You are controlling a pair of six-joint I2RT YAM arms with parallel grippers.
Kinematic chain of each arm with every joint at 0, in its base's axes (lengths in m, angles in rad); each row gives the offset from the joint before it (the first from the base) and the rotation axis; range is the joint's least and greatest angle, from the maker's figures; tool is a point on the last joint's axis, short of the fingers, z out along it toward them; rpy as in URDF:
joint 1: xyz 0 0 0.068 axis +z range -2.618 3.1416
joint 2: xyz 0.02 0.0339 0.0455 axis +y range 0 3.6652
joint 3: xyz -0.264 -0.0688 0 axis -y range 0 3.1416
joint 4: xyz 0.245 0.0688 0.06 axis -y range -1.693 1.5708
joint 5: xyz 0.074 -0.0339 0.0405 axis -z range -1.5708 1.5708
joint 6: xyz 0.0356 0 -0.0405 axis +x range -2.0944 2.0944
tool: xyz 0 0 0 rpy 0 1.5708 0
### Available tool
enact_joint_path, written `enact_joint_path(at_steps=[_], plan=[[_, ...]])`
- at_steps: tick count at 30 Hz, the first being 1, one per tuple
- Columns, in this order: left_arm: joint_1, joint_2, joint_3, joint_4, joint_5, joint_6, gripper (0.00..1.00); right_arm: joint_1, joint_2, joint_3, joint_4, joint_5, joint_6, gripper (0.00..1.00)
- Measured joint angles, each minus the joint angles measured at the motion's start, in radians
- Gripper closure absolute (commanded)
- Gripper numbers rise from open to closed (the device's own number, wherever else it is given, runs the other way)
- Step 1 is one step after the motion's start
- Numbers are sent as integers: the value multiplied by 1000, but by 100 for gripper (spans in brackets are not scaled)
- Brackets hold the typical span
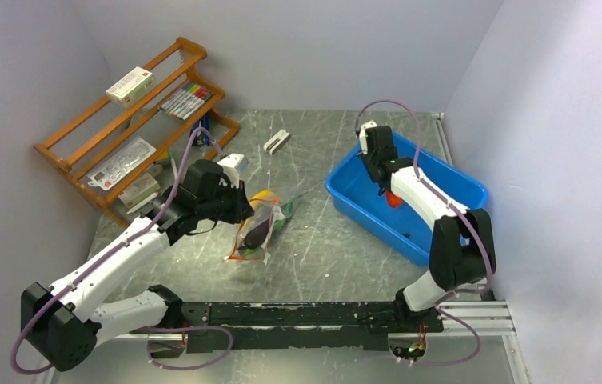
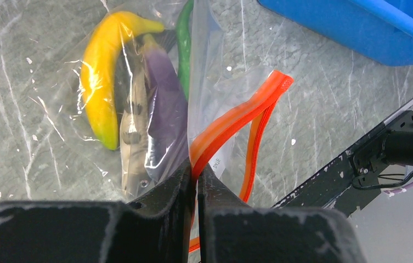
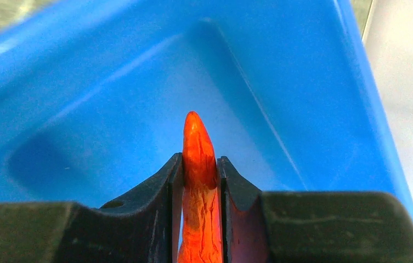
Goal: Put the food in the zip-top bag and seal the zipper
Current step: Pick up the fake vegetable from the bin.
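The clear zip-top bag [image 1: 259, 228] lies on the table in front of my left arm, its mouth open. Inside it are a yellow banana [image 2: 102, 76], a purple eggplant [image 2: 165, 104], a green pod [image 2: 183, 44] and a grey fish [image 2: 133, 148]. My left gripper [image 2: 196, 170] is shut on one side of the red-orange zipper [image 2: 237, 118] and holds that edge up. My right gripper [image 3: 199, 161] is inside the blue bin [image 3: 111, 82], shut on the red-orange chili [image 3: 198, 137], whose tip points past the fingertips. From above, the chili [image 1: 393, 198] shows just under the right wrist.
The blue bin [image 1: 361, 204] stands at the right, close to the bag. A wooden rack [image 1: 137, 128] with boxes and markers fills the back left. A small white block [image 1: 277, 142] lies at the back centre. A black rail [image 1: 321, 314] runs along the near edge.
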Motion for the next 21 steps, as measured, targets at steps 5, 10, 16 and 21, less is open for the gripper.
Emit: enact_joint_path(at_steps=[5, 10, 16, 21], plan=[[0, 2, 7, -1, -1, -5, 93, 86, -109, 1, 3, 5, 21, 89], [0, 4, 10, 4, -17, -14, 93, 161, -251, 1, 16, -25, 46, 89], [0, 4, 11, 21, -35, -22, 93, 237, -439, -15, 79, -180, 77, 89], [0, 26, 43, 21, -47, -22, 93, 291, -584, -109, 200, -367, 66, 90]])
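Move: My right hand already holds the red fake vegetable above the blue bin, whose middle is about 4 cm back, 6 cm to the right and 8 cm below. The open zip-top bag lies about 33 cm to the left, 14 cm back and 6 cm lower, with the banana in it some 8 cm farther out than the bag's middle. The white box stands roughly 30 cm left, 17 cm ahead and 11 cm down. From my left hand, pinching the bag's edge, the bag's middle is about 3 cm ahead, 4 cm right and 10 cm down. I sweep my right hand quickly up some 20 cm and left about 15 cm, then increasingly back as well, carrying the gripped red vegetable out of the bin towards the bag. On the way I tip the fingers up, roll the hand's left side up and swing it counter-clockwise, about 30 degrees each. My left hand keeps its pinch on the bag's edge and eases forward and up about 2 cm. ##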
